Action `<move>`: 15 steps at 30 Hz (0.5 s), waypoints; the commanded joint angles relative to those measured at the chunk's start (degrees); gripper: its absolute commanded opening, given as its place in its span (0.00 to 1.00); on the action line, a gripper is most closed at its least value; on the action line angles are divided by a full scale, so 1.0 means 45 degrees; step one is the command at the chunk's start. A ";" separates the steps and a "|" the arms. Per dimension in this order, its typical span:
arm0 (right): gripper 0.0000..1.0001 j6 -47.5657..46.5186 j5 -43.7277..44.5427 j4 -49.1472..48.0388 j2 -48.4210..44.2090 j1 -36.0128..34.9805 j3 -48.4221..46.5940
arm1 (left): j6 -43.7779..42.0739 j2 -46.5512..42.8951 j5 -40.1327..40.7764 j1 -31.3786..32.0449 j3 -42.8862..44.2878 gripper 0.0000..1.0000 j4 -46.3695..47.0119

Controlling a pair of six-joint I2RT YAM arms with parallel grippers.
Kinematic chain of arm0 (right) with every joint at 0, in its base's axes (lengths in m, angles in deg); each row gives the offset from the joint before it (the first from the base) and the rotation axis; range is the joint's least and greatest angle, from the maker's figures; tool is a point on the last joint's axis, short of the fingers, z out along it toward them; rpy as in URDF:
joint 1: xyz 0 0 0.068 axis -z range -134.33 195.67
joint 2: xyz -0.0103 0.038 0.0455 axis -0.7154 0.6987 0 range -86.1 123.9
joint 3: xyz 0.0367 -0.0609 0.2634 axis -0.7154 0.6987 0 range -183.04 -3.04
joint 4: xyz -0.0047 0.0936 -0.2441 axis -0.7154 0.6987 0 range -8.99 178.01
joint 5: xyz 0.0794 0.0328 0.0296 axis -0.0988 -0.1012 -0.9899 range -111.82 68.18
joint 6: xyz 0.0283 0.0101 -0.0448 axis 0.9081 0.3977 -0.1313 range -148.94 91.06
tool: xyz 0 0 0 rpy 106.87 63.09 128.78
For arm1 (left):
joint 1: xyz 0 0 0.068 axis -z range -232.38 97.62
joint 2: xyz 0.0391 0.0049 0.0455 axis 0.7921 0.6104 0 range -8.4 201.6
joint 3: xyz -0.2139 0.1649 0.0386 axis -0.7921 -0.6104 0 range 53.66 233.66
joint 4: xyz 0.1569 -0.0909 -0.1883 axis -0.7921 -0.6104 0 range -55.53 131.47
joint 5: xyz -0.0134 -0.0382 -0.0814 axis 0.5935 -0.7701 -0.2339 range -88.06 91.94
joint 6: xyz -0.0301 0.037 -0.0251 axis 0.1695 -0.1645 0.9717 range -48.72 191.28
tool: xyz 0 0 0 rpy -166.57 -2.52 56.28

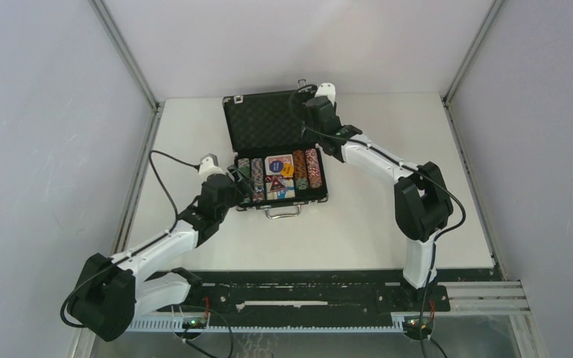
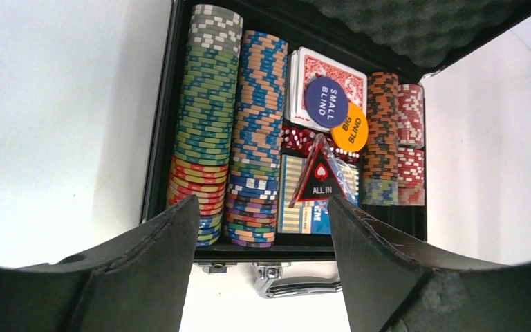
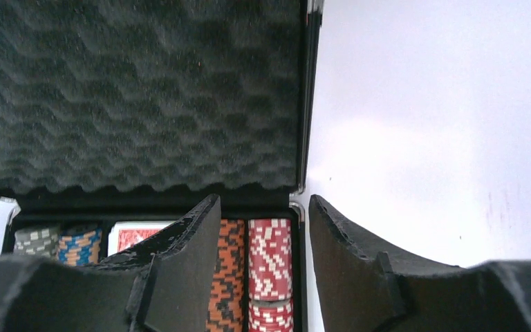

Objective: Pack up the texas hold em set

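The texas hold em set is a black briefcase [image 1: 322,195] lying open at the table's middle, its foam-lined lid [image 3: 138,97] raised at the back. Rows of multicoloured poker chips [image 2: 207,117], a red card deck [image 2: 342,75], a blue deck [image 2: 297,211], red dice [image 2: 296,138] and the blind and all-in tokens [image 2: 325,100] fill the tray. My left gripper [image 2: 263,200] hovers open at the case's front left, by the left chip rows. My right gripper [image 3: 263,200] stands open over the back right corner; its fingers straddle the red chip row [image 3: 269,249] and the right rim, holding nothing.
The white table [image 1: 388,224] is bounded by grey walls with metal corner posts [image 1: 123,52]. The left arm's black cable [image 1: 166,179] loops over the table left of the case. A black rail [image 1: 306,294] runs along the near edge between the arm bases.
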 commanded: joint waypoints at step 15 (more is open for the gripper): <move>0.53 -0.1601 0.0052 -0.2795 0.1702 0.1385 -0.2027 | -0.0406 0.0970 -0.0464 -0.0071 0.0430 0.72 0.0542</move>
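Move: The open lid's upper right corner stands about 11 cm ahead of my right hand, 2 cm to its right and some 3 cm higher; the lid clasp is 12 cm ahead, 3 cm left and 5 cm up. The red chip row lies roughly 15 cm below that hand, 3 cm back. From my left hand, the case's front left corner is about 3 cm ahead, 6 cm left and 9 cm down; the handle is 8 cm to the right, level with it fore and aft, and 10 cm down. I carry my empty right hand forward about 6 cm and some 3 cm to the right, from in front of the open lid out to its right edge and towards the upper corner, tipping the fingers up slightly and keeping them half open. Meanwhile I sink my open left hand about 2 cm towards the front left of the case, without visible contact. ##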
